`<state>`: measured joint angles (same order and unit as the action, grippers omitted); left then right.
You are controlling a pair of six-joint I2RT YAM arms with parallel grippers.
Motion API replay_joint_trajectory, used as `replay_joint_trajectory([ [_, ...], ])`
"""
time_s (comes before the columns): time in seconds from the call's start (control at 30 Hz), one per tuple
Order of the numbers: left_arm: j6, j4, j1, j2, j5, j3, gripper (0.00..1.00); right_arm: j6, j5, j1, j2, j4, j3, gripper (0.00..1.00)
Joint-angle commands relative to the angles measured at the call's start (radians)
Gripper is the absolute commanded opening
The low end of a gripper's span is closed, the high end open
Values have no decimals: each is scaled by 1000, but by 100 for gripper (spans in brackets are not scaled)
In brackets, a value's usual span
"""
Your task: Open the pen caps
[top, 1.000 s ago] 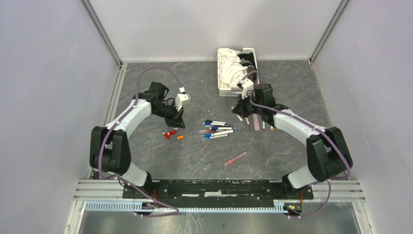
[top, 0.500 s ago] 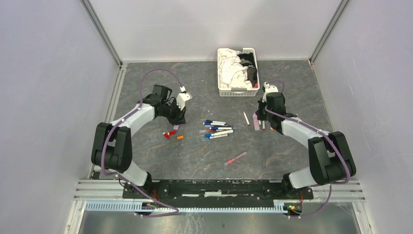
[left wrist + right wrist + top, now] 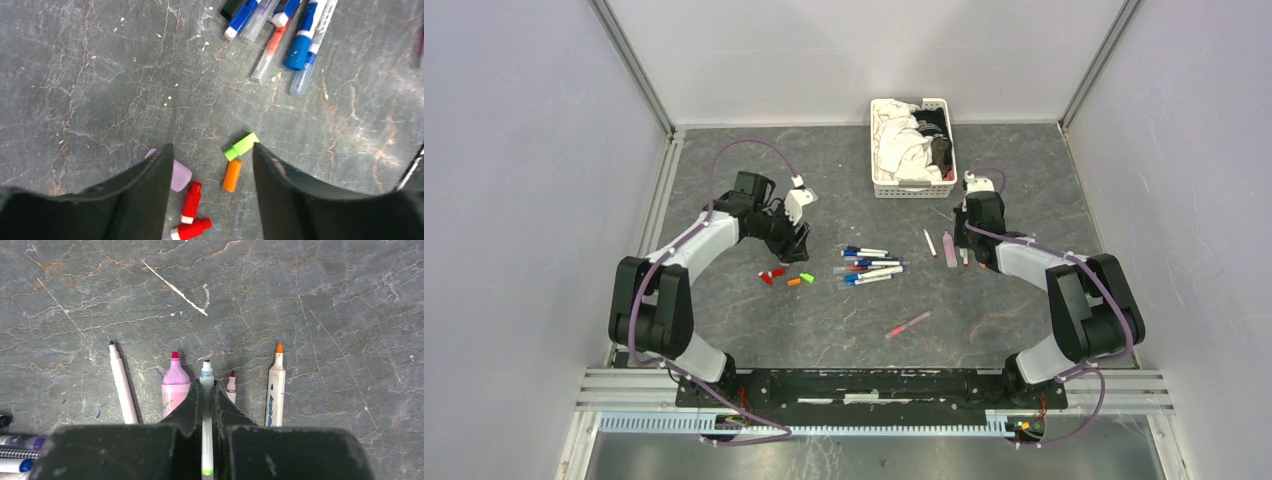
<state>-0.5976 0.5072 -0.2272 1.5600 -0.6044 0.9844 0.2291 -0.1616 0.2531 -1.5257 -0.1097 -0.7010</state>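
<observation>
My left gripper (image 3: 212, 150) is open, low over a cluster of loose pen caps: a green cap (image 3: 241, 146), an orange cap (image 3: 232, 175), two red caps (image 3: 191, 202) and a lilac cap (image 3: 179, 175) half hidden by the left finger. Nothing is between its fingers. From above, the left gripper (image 3: 796, 243) hangs just behind those caps (image 3: 793, 281). My right gripper (image 3: 207, 385) is shut on a thin white uncapped pen (image 3: 206, 372). It holds the pen in line with a row of uncapped pens, between a pink pen (image 3: 174, 385) and a red-tipped one (image 3: 230, 386).
A heap of capped pens (image 3: 869, 266) lies at mid-table. A single pink-red pen (image 3: 908, 324) lies nearer the front. The white slatted basket (image 3: 910, 188) of cloths stands at the back, just behind the right gripper (image 3: 962, 240). An orange-tipped pen (image 3: 276, 390) and a green-tipped pen (image 3: 122, 390) end the row.
The left gripper has opened, and a green cap now lies beside the orange one. The right arm swung away from the basket and down to the row of uncapped pens.
</observation>
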Motion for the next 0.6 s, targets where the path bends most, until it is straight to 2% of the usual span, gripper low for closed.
replay_joint_trajectory([
  [0.0, 11, 92, -3, -91, -33, 110, 74, -7, -24, -2, -27, -39, -46, 0],
  [0.03, 15, 117, -1, -102, -33, 133, 81, -5, -24, -1, -32, -40, -48, 0],
  [0.07, 16, 140, 2, -115, -33, 158, 92, -4, -24, -1, -36, -41, -48, 2],
  [0.1, 18, 161, 5, -130, -32, 183, 99, -2, -23, -2, -41, -41, -49, 6],
  [0.17, 23, 199, 15, -162, -31, 231, 100, 1, -22, -3, -44, -39, -49, 14],
  [0.23, 37, 220, 32, -199, -23, 277, 100, 1, -15, -2, -34, -43, -45, 28],
  [0.3, 101, 206, 52, -241, 9, 313, 100, 2, -10, -2, -13, -47, -41, 36],
  [0.43, 198, 147, 74, -320, 164, 335, 100, -4, 18, 0, 39, -61, -45, 46],
  [0.57, 206, 142, 100, -361, 169, 299, 100, -42, 46, 43, 87, -77, -58, 51],
])
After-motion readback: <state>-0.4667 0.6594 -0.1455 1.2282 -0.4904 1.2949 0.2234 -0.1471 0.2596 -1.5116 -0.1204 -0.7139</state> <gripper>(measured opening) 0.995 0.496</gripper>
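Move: The right hand holds the uncapped green-ended pen 1-2 cm above its resting place in the row: pink highlighter 3 cm left and 2 cm back of the hand, brown-tipped marker 2 cm right and 3 cm back, orange-tipped marker 6 cm right and 1 cm back. From the empty left hand, the loose green cap is about 5 cm back, 2 cm right and 5 cm below; the purple cap 2 cm back, 4 cm left; the orange cap 6 cm back, 1 cm left. The right hand sets the held pen down beside the pink highlighter, sinking barely 1 cm, then opens its fingers to about half, lets the pen go and begins to lift by some 2 cm. Meanwhile the left hand, already free of the green cap, climbs about 20 cm away from the caps, drifting slightly left and forward, spreading its fingers fully and tipping them upward some 25 degrees. ##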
